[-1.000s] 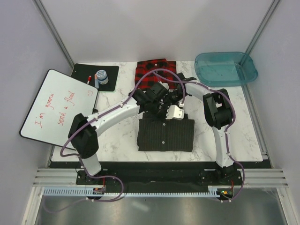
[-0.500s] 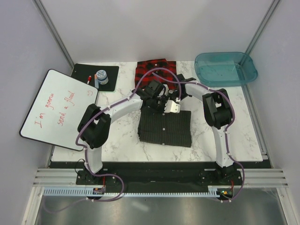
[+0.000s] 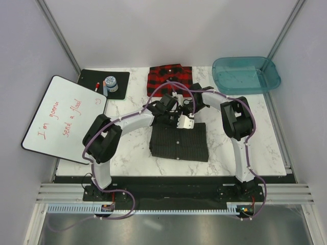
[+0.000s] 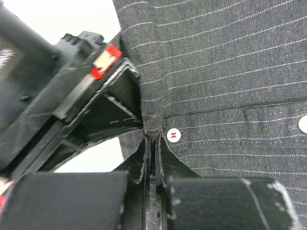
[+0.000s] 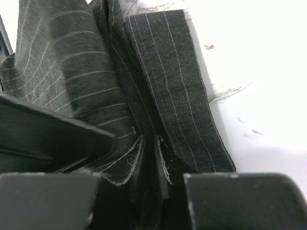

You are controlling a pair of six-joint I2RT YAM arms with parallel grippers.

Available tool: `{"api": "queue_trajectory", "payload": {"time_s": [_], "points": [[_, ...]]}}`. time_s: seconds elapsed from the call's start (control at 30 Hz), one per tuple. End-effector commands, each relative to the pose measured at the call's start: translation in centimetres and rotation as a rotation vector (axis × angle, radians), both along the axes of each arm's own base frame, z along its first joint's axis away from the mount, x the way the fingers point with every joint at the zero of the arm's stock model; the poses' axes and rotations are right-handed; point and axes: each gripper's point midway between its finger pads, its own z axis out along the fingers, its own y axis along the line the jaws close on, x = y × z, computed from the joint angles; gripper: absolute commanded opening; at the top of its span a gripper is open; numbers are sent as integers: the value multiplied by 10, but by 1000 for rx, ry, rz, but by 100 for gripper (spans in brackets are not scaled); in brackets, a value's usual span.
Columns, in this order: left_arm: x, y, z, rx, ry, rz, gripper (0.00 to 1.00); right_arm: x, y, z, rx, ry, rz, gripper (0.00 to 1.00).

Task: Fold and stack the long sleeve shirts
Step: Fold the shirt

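Note:
The dark pinstriped long sleeve shirt [image 3: 179, 142] lies folded in a rectangle on the marble table [image 3: 127, 153], seen from the top. The red-and-black plaid shirt [image 3: 169, 78] lies folded behind it at the far edge. Both grippers meet over the dark shirt's far edge. In the left wrist view, my left gripper [image 4: 154, 139] is shut on a fold of the pinstriped cloth [image 4: 230, 72] beside a white button [image 4: 172, 135]. In the right wrist view, my right gripper [image 5: 149, 143] pinches bunched layers of the same shirt [image 5: 177, 72]. In the top view the left gripper [image 3: 172, 116] and right gripper [image 3: 193, 109] almost touch.
A teal plastic tub [image 3: 246, 74] sits at the far right corner. A whiteboard with red writing [image 3: 64, 118] overhangs the left edge. Behind it, a black mat [image 3: 104, 84] carries a small cup [image 3: 110, 83] and a marker.
The left gripper has come down, and the dark shirt has shifted a little toward the plaid one. The right jaws have narrowed onto the cloth.

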Motion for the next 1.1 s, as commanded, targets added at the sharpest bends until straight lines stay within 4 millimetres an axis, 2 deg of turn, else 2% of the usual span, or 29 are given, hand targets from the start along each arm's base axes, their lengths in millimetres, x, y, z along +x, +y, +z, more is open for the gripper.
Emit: {"api": "queue_trajectory", "payload": {"time_s": [0.0,0.2,0.27,0.37,0.5,0.53,0.57,0.63,0.67,0.73,0.77,0.8,0.87,0.9,0.93,1.07], "points": [[18,-4,48,-79,-126,23,2,-11,-4,-2,-20,-6,33,20],[33,-2,46,-81,-173,35,2,3,0,14,-13,-48,27,21],[34,0,42,-77,-175,38,2,11,-2,22,-20,-65,9,26],[42,5,42,-84,-218,65,4,35,-10,39,-36,-126,-43,37],[50,13,69,-143,-207,125,29,74,-29,86,-25,-248,-133,49],[52,16,78,-158,-201,144,35,81,-40,94,-34,-260,-160,53],[61,22,95,-183,-207,171,36,87,-47,105,-39,-290,-180,54],[65,38,99,-190,-142,250,43,96,-67,120,-38,-314,-216,57],[73,48,112,-219,-112,274,46,96,-73,129,-32,-328,-223,57],[59,67,104,-201,60,323,52,85,-84,129,-42,-319,-207,61],[62,74,106,-224,119,344,53,76,-87,119,-55,-290,-196,61],[51,82,95,-203,223,390,54,68,-88,114,-58,-275,-177,63],[51,92,88,-215,317,426,55,56,-90,104,-63,-254,-152,65],[49,94,75,-209,393,464,56,54,-89,100,-64,-249,-146,66],[43,97,68,-192,453,480,57,52,-89,94,-70,-239,-137,66],[44,102,46,-189,571,545,61,51,-92,70,-102,-219,-107,66]]}}
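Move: My closed left hand grips the striped shirt near its far edge by the button placket; the folded shirt's middle is about 8 cm back from the hand, straight in line, some 4 cm lower. From my right hand, low at that same edge, it lies 10 cm back and 2 cm left. The red plaid shirt is about 16 cm ahead and 3 cm left of my left hand; the blue bin is 16 cm ahead and 26 cm right of my right. Keeping my pinch, I raise my left hand slightly and draw the striped shirt's edge forward about 2 cm, then open the fingers and swing up, left and forward off the cloth. My right hand stays down at the edge at first, then opens wider and sweeps forward, up and right about 10 cm each way, finally easing back and down a little, clear of the shirt. ##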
